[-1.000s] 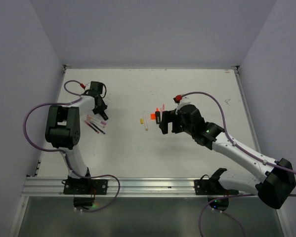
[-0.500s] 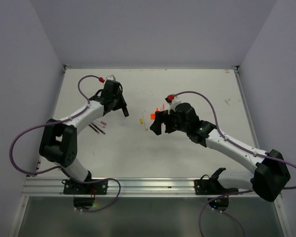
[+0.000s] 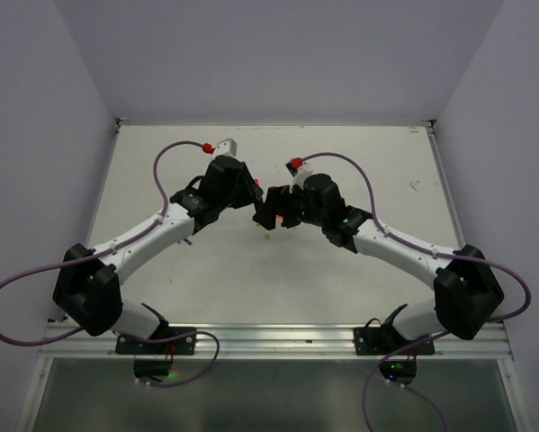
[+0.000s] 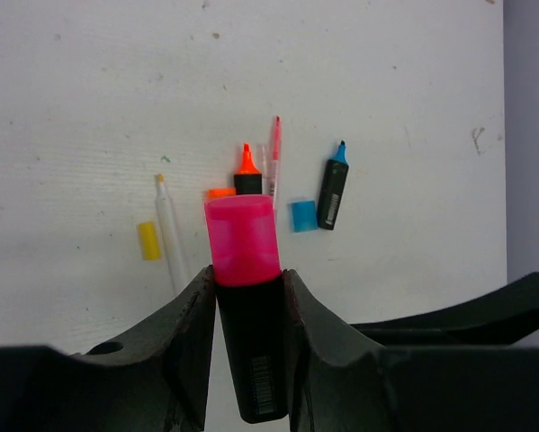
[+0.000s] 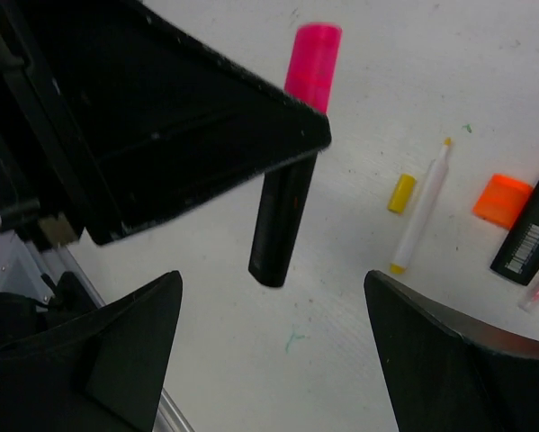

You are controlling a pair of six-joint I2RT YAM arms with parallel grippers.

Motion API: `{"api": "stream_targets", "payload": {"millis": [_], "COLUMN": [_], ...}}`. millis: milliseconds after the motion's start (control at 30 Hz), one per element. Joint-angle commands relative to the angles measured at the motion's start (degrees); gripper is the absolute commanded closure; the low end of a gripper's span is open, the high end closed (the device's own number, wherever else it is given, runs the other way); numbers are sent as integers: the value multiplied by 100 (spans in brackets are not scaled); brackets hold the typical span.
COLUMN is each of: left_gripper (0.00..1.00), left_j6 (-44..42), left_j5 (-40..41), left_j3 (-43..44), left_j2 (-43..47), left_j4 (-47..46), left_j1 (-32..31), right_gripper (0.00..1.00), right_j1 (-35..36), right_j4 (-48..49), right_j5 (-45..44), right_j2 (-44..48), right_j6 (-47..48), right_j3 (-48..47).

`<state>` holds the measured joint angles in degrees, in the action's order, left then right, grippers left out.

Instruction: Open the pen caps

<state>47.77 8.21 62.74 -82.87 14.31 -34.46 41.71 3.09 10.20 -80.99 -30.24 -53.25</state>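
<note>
My left gripper (image 4: 248,279) is shut on a stubby black highlighter (image 4: 254,360) whose pink cap (image 4: 243,239) sticks out past the fingertips, above the table. In the right wrist view the same highlighter (image 5: 282,220) with its pink cap (image 5: 312,54) hangs between my open, empty right gripper (image 5: 273,306) and the table. From above, the left gripper (image 3: 254,198) and right gripper (image 3: 274,214) meet at mid-table. On the table lie an orange cap (image 4: 220,193), a blue cap (image 4: 303,216) and a yellow cap (image 4: 148,240), all off their pens.
An uncapped orange highlighter (image 4: 247,175), a thin pink pen (image 4: 274,157), an uncapped blue highlighter (image 4: 333,191) and a white pen (image 4: 170,234) lie beside the loose caps. The white table (image 3: 368,153) is walled at the back and sides.
The left gripper has swung from the table's left to its middle. The right gripper has moved left and back to meet it.
</note>
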Motion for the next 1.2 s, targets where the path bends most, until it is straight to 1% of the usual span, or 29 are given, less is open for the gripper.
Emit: {"api": "stream_targets", "payload": {"millis": [0, 167, 267, 400, 433, 533, 600, 667, 700, 767, 800, 833, 900, 933, 1033, 1167], "left_gripper": [93, 94, 94, 94, 94, 94, 94, 94, 93, 87, 82, 70, 56, 40, 18, 11], "left_j6": [285, 330, 312, 312, 312, 312, 321, 303, 286, 225, 189, 145, -30, -100, -425, -619], "left_j5": [269, 348, 304, 269, 278, 252, 243, 243, 225, 225, 216, 216, 243, 234, -20, -792], "left_j3": [-104, -148, -209, -315, -324, -376, -403, -429, -438, -438, -438, -447, -482, -491, -535, -788], "left_j2": [245, 385, 491, 623, 640, 719, 790, 851, 878, 939, 983, 1009, 1141, 1194, 1361, 1625], "left_j4": [-270, -332, -437, -534, -525, -525, -525, -525, -525, -499, -508, -551, -604, -683, -876, -1227], "left_j1": [-245, -430, -500, -579, -580, -597, -615, -606, -606, -606, -606, -606, -597, -589, -457, -27], "right_gripper": [14, 17, 22, 31, 36, 44, 54, 62, 69, 76, 84, 88, 97, 100, 100, 100], "right_j1": [39, 47, 65, 47, 56, 47, 47, 47, 56, 47, 56, 56, 56, 56, 56, 39], "right_j4": [534, 631, 675, 736, 789, 816, 824, 868, 868, 868, 868, 860, 799, 772, 667, 508], "right_j5": [158, 105, 88, 53, 44, 9, 0, 0, -17, -35, -44, -53, -62, -62, -70, -53], "right_j2": [-153, -347, -382, -374, -365, -338, -321, -295, -260, -216, -181, -111, -40, 39, 153, 434], "right_j6": [-158, -202, -219, -211, -219, -211, -202, -202, -210, -228, -228, -237, -237, -237, -237, -246], "right_j3": [-369, -440, -431, -379, -353, -308, -265, -221, -186, -107, -89, -63, 8, 25, 113, 227]}}
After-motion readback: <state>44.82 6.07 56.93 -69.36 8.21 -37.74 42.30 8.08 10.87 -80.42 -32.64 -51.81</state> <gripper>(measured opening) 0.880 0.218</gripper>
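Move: The left hand holds the capped pink highlighter just below its cap. The right gripper's open fingers, where it is being taken, lie about 5 cm back and 4 cm to the right, roughly level. From the right hand, the highlighter's middle is some 4 cm ahead and 3 cm left, about level. On the table, 17 cm below that hand, the white pen lies about 9 cm ahead and the orange highlighter 11 cm ahead, 7 cm right. The right fingers close on the black lower body of the pink highlighter after easing about 2 cm left, and keep their pinch. Meanwhile the left hand, still gripping near the cap, brings it back and slightly right and up; then its fingers open wide, let go, and climb clear, about 7 cm up in all, the wrist tipping up some 10 degrees. ##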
